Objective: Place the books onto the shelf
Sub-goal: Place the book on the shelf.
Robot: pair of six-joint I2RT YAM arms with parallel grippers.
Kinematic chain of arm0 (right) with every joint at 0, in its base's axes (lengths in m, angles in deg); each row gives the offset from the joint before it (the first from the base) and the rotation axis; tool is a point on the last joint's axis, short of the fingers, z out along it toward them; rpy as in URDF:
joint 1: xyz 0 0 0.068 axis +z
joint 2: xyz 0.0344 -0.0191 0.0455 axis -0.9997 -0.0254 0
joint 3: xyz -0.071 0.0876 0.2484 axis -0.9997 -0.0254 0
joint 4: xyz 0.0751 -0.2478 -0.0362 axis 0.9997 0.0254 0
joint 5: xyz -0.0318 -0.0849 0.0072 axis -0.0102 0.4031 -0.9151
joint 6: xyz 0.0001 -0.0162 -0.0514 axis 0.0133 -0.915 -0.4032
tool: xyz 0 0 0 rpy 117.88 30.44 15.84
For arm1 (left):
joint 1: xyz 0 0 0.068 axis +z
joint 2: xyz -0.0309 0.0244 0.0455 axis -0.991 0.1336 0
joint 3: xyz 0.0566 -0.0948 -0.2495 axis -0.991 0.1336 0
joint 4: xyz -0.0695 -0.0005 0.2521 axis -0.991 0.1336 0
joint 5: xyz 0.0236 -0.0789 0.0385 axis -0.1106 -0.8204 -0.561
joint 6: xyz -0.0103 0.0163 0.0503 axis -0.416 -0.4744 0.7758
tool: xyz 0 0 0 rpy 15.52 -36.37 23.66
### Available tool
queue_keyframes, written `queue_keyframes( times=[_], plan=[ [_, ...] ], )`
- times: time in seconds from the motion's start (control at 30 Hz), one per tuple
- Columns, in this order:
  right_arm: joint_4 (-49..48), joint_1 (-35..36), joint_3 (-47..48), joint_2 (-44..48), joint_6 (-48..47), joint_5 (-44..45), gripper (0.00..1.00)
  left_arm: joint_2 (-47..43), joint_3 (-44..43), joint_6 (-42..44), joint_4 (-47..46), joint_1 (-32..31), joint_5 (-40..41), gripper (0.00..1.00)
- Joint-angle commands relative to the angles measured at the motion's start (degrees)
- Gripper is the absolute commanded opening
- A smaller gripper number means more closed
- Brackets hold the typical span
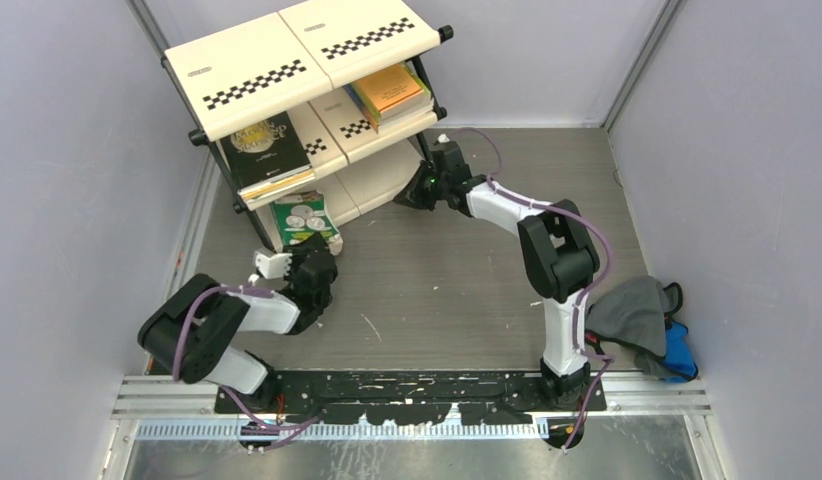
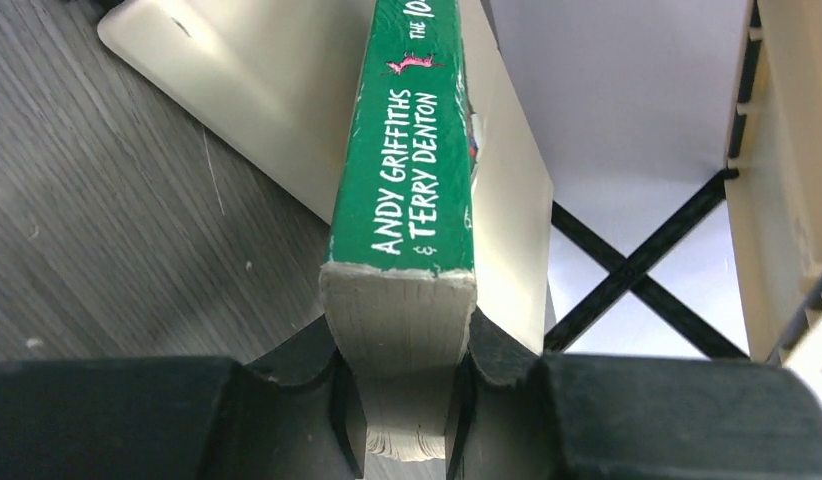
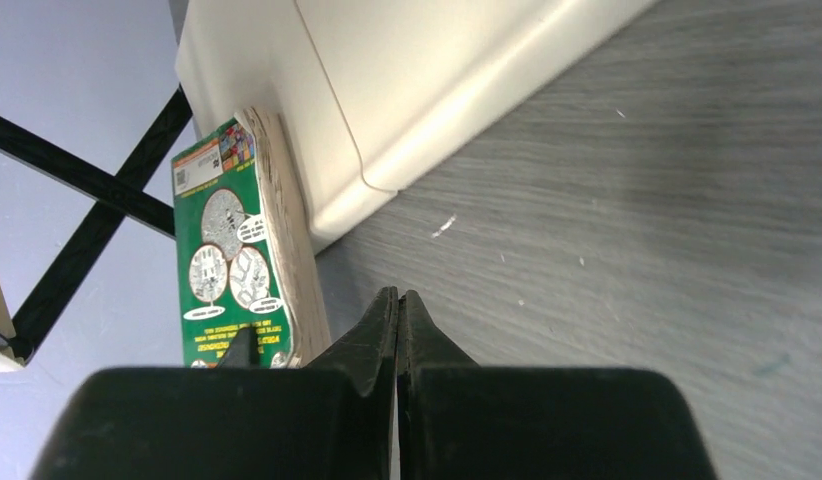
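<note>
The shelf [image 1: 287, 70] stands at the back left. Its middle tier holds a black book with gold lettering [image 1: 255, 146] and an orange book [image 1: 389, 88] on top of a blue one. A green book [image 1: 305, 220] lies flat on the end of the lowest panel [image 2: 257, 110]. My left gripper [image 1: 312, 272] is shut on the book's lower page edge, and the green spine [image 2: 407, 150] runs away from the jaws. My right gripper [image 1: 419, 190] is shut and empty, low over the floor beside the lowest panel [image 3: 407, 90]. The green book's cover [image 3: 227, 270] shows to its left.
A grey-and-blue cloth bundle [image 1: 647, 320] lies at the right, beside the right arm's base. The shelf's black cross braces [image 2: 637, 270] stand behind the lowest tier. Grey walls close in on the left, back and right.
</note>
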Motion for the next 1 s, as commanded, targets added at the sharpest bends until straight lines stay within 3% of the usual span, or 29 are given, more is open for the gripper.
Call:
queue_keyframes(
  times=[0.0,0.2,0.37,0.63,0.97],
  plan=[
    [-3.31,1.16,6.83,-3.51,-0.84,-2.54,0.01,5.38,0.22,-0.72,-14.11,4.64,-5.22,0.00],
    [-6.66,1.63,10.97,-8.94,0.31,-4.68,0.01,12.36,-0.98,1.44,-21.12,11.61,-17.16,0.01],
    [-8.77,1.80,13.38,-11.92,1.52,-7.21,0.01,15.05,-1.51,1.91,-21.39,16.25,-25.76,0.18],
    [-9.34,2.77,15.62,-13.19,1.34,-8.74,0.01,12.01,-2.24,4.40,-17.32,17.45,-27.86,0.47],
    [-6.45,4.85,22.44,-17.28,1.40,-12.73,0.01,7.15,-5.04,6.48,-8.38,17.49,-29.41,0.51]
  ],
)
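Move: The left hand pinches the near end of the green book; its spot at the left of the bottom shelf centres about 10 cm ahead, 4 cm left and 4 cm below. The black book on the middle shelf is some 16 cm ahead, 10 cm left and 14 cm higher; the frame's near-left foot stands 12 cm left, level with the hand. From the right hand, the green book lies roughly 22 cm left, 4 cm back and 3 cm down; the bottom shelf's bare right half is 7 cm ahead, 4 cm left and 7 cm down. Forward about 5 cm and slightly down and left, the left hand feeds the green book onto the bottom shelf, its left side rolling down some 10 degrees; then it stops advancing, turns a little clockwise and opens its fingers to loosen the pinch. Meanwhile the right hand, fingers kept shut, travels left about 8 cm and slightly forward towards the book, dipping a couple of centimetres and rising again. ##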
